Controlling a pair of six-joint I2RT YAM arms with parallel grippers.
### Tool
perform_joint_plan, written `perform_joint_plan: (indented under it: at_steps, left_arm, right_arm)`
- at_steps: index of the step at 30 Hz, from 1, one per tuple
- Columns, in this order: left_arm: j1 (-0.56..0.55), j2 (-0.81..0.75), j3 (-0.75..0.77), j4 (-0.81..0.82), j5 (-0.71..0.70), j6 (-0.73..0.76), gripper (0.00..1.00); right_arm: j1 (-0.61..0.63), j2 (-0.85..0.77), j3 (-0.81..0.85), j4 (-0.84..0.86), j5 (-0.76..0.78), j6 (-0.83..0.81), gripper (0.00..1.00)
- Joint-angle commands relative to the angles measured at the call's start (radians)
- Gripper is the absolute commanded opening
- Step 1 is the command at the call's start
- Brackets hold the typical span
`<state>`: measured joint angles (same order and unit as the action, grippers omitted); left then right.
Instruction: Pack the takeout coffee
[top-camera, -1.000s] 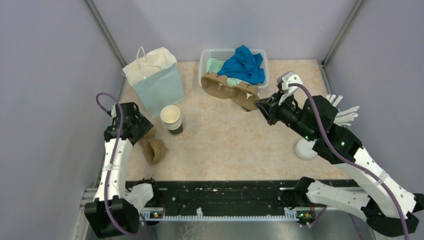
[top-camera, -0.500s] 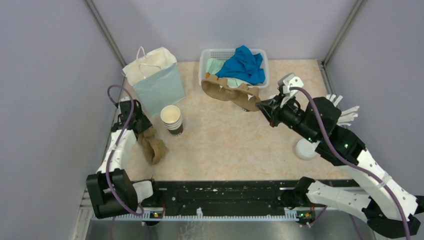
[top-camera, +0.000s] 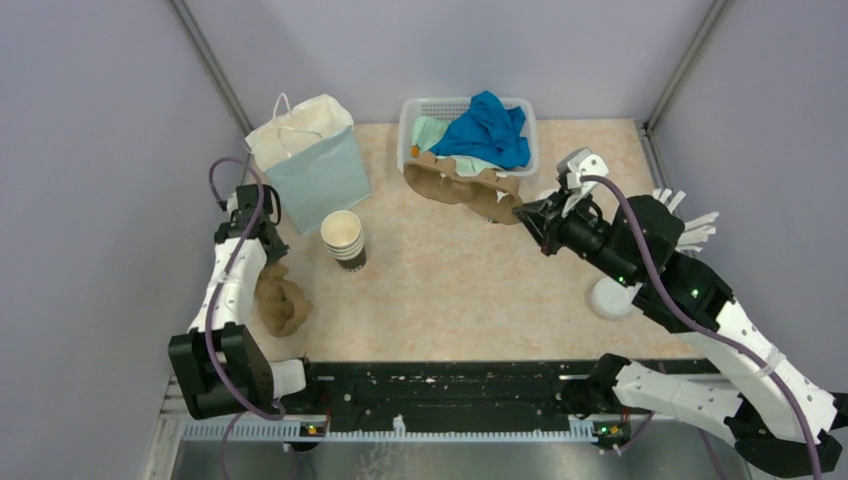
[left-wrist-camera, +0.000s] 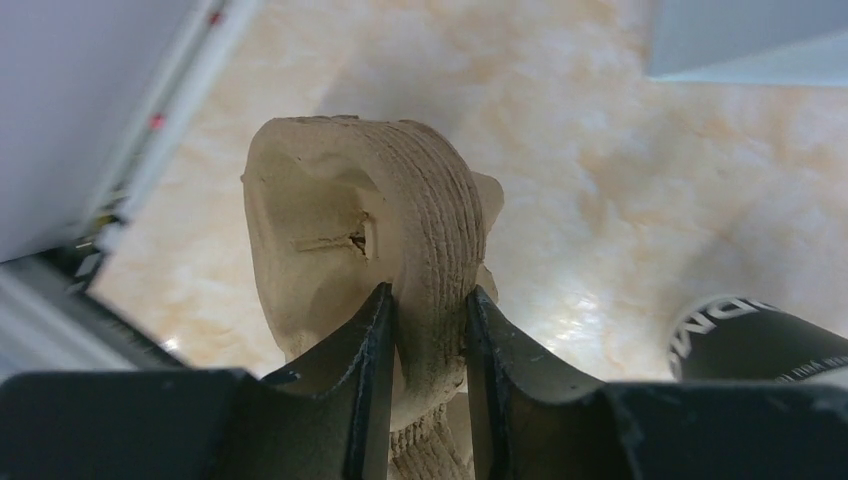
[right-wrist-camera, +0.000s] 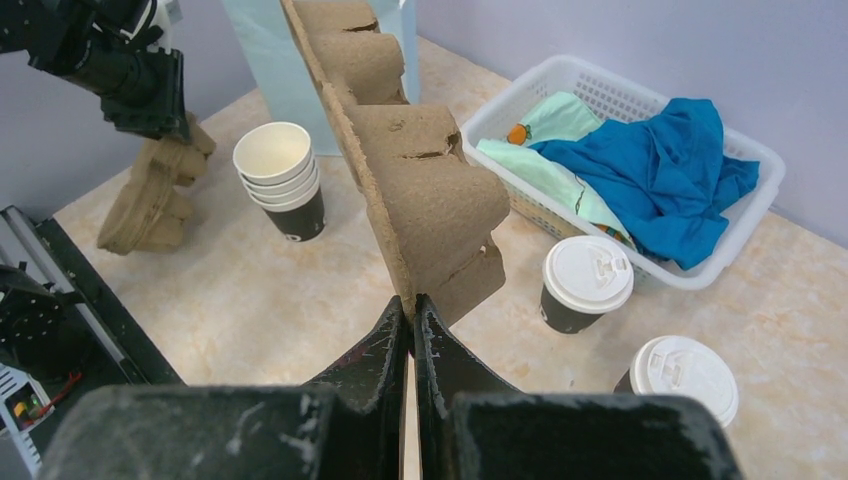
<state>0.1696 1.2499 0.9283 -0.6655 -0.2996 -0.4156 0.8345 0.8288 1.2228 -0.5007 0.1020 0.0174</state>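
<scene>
Two lidded coffee cups (right-wrist-camera: 587, 283) (right-wrist-camera: 683, 378) stand on the table in front of the basket; from above only one white lid (top-camera: 612, 297) shows beside the right arm. A stack of open paper cups (top-camera: 343, 238) stands near the bag. My right gripper (right-wrist-camera: 412, 300) is shut on the edge of a long brown pulp tray (right-wrist-camera: 420, 190) and holds it tilted above the table (top-camera: 465, 185). My left gripper (left-wrist-camera: 428, 292) pinches the ribbed wall of a smaller pulp tray (left-wrist-camera: 425, 215), which lies by the left wall (top-camera: 281, 305).
A pale blue paper bag (top-camera: 310, 160) stands at the back left. A white basket (top-camera: 410, 112) with blue and green cloth sits at the back centre. A cup of white sticks (top-camera: 690, 228) is at the right edge behind my right arm.
My left gripper has closed onto the small pulp tray and drawn it toward the left wall. The right arm has barely moved, and the long tray stays up in its grip.
</scene>
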Motion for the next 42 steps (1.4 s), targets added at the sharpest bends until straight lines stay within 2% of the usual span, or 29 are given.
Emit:
perform_joint_plan:
  at_steps: [1, 6, 8, 9, 10, 11, 12, 16, 18, 20, 22, 23, 25, 28, 31, 35, 38, 42]
  left_arm:
    - [0.007, 0.031, 0.123, -0.244, -0.261, 0.006, 0.25]
    - [0.018, 0.114, 0.112, -0.263, -0.318, 0.048, 0.27]
    - [0.019, 0.151, 0.118, -0.262, -0.316, 0.044, 0.31]
    - [0.019, 0.165, 0.13, -0.268, -0.314, 0.035, 0.37]
    - [0.018, 0.176, 0.153, -0.29, -0.314, 0.013, 0.46]
    - [0.019, 0.183, 0.177, -0.315, -0.315, -0.003, 0.59]
    - [0.018, 0.183, 0.206, -0.335, -0.307, -0.014, 0.65]
    - [0.016, 0.143, 0.339, -0.416, -0.207, -0.048, 0.75]
    - [0.017, 0.094, 0.409, -0.429, -0.137, -0.053, 0.78]
    - [0.016, 0.018, 0.457, -0.355, -0.002, -0.004, 0.79]
    - [0.017, -0.078, 0.44, -0.187, 0.161, 0.051, 0.8]
    - [0.016, -0.13, 0.409, -0.031, 0.234, 0.057, 0.8]
    - [0.017, -0.208, 0.357, 0.162, 0.341, 0.033, 0.84]
    - [0.018, -0.199, 0.367, 0.311, 0.44, 0.016, 0.86]
    - [0.016, -0.107, 0.457, 0.347, 0.577, 0.1, 0.85]
    - [0.016, -0.005, 0.564, 0.31, 0.666, 0.232, 0.84]
    - [0.017, 0.023, 0.588, 0.299, 0.667, 0.308, 0.86]
    - [0.019, 0.088, 0.663, 0.223, 0.615, 0.241, 0.95]
  right_arm:
    - [-0.01, -0.029, 0.015, 0.03, -0.012, -0.027, 0.0]
    - [-0.008, -0.044, 0.015, 0.028, 0.014, -0.064, 0.0]
    - [-0.008, -0.048, 0.015, 0.023, 0.018, -0.068, 0.0]
    - [-0.008, -0.049, 0.016, 0.019, 0.019, -0.069, 0.0]
    - [-0.008, -0.05, 0.02, 0.014, 0.022, -0.069, 0.0]
    - [-0.007, -0.051, 0.021, 0.008, 0.027, -0.07, 0.0]
    - [-0.008, -0.052, 0.024, 0.004, 0.031, -0.07, 0.0]
    - [-0.008, -0.05, 0.034, -0.008, 0.04, -0.074, 0.0]
    - [-0.008, -0.042, 0.046, -0.02, 0.039, -0.08, 0.0]
    - [-0.008, -0.033, 0.064, -0.034, 0.045, -0.087, 0.0]
    - [-0.008, -0.026, 0.075, -0.044, 0.05, -0.091, 0.0]
    - [-0.008, -0.023, 0.08, -0.048, 0.05, -0.091, 0.0]
    - [-0.008, -0.015, 0.088, -0.057, 0.048, -0.088, 0.0]
    - [-0.008, 0.004, 0.113, -0.077, 0.039, -0.08, 0.0]
    - [-0.008, 0.015, 0.134, -0.095, 0.043, -0.062, 0.0]
    - [-0.008, 0.02, 0.155, -0.109, 0.05, -0.03, 0.0]
    - [-0.008, 0.021, 0.164, -0.115, 0.063, 0.002, 0.0]
    - [-0.007, 0.033, 0.184, -0.127, 0.064, 0.034, 0.0]
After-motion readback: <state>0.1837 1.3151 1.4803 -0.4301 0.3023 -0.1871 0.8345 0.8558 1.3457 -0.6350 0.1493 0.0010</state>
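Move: The left hand still pinches the far end of a tilted cup tray. The table spot for the tray lies about 10 cm back from this hand, nearly in line with it and some 5 cm lower. The paper bag stands roughly 19 cm ahead and 9 cm right, the cup stack level with the hand and about 16 cm right. From the right hand, that tray spot is some 50 cm left, 3 cm back and 33 cm down. Back and to its left, about 6 cm in all with a small rise and then a dip, the left hand draws the pinched cup tray, then opens to let go. It then climbs nearly 30 cm, swinging forward and right towards the paper bag's open top, opening wider while the fingers tip up to point more forward and the hand turns clockwise, and sinks slightly at the end. ##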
